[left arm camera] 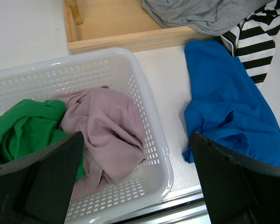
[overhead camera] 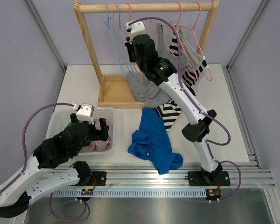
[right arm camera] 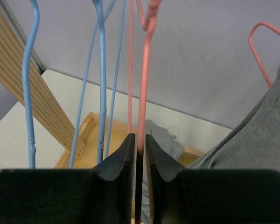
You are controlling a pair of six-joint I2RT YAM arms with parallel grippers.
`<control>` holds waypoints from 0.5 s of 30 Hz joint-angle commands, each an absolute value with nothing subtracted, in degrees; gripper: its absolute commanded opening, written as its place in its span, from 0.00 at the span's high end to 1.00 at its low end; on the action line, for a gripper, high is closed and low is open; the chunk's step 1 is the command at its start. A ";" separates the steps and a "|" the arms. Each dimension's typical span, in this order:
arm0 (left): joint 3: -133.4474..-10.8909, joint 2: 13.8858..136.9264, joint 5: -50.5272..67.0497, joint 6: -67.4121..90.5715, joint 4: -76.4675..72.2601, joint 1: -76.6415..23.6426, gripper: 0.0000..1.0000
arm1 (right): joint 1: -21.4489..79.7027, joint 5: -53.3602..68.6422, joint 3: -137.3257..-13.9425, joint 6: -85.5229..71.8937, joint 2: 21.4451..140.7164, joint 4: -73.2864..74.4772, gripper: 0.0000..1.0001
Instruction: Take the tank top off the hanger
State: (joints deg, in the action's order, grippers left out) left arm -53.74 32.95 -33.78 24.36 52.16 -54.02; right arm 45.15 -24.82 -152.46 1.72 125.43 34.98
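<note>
My right gripper (right arm camera: 140,138) is up at the wooden rack's rail, shut on the wire of an empty pink hanger (right arm camera: 143,88). From above, the same gripper (overhead camera: 129,39) sits among the blue and pink hangers at the rail's middle. A grey tank top (right arm camera: 256,135) hangs to its right on another pink hanger (right arm camera: 257,46). Seen from overhead, the grey tank top (overhead camera: 167,41) hangs beside a black-and-white striped garment (overhead camera: 192,74). My left gripper (left arm camera: 136,140) hangs open over the white basket (left arm camera: 151,140), holding nothing.
The basket (overhead camera: 109,112) holds a mauve cloth (left arm camera: 107,126) and a green cloth (left arm camera: 23,126). A blue shirt (overhead camera: 154,140) lies on the table. Grey cloth (overhead camera: 149,92) is heaped on the rack's wooden base (overhead camera: 114,91). Blue hangers (right arm camera: 101,70) hang left of my right gripper.
</note>
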 commanded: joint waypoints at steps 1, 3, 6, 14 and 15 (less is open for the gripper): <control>-53.17 32.96 -30.86 22.33 47.99 -53.09 0.01 | 46.41 -26.28 -153.29 4.48 123.93 33.22 0.76; -53.44 33.31 -30.24 22.06 47.64 -52.74 0.01 | 46.32 -27.24 -152.06 4.92 122.18 33.31 0.56; -55.01 34.62 -30.32 22.94 47.99 -52.65 0.01 | 46.32 -29.52 -149.60 6.06 118.58 32.78 0.38; -57.31 42.53 -24.53 28.91 42.82 -53.52 0.01 | 46.41 -29.11 -135.03 2.73 100.49 34.11 0.30; -56.78 43.06 -23.56 29.35 41.06 -54.13 0.01 | 46.32 -28.13 -128.21 2.03 94.46 33.32 0.23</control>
State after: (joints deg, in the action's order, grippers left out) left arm -55.59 41.74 -28.12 26.68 48.29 -53.06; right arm 45.76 -29.26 -135.85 3.90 109.06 35.99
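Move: Just under the rack's rail, the right hand still pinches the emptied pink hanger; the rail lies roughly 14 cm above it and straight overhead. The two blue hangers hang about 6 cm to its left, level with it, and the grey tank top some 13 cm to its right and 8 cm lower. For the left hand, the blue tank top lies about 23 cm to the right, level with it, and 23 cm below; the white bin's middle is 11 cm left, 5 cm farther out and 20 cm down. Letting go of the pink hanger beside the blue ones, the right fingers spread to about three quarters while the hand stays put, then it draws away right and back, rising some 3 cm, about 8 cm in all and picking up speed. The left hand, wide open and empty, starts rightwards about 4 cm towards the blue tank top, its fingers tipping slightly down. ##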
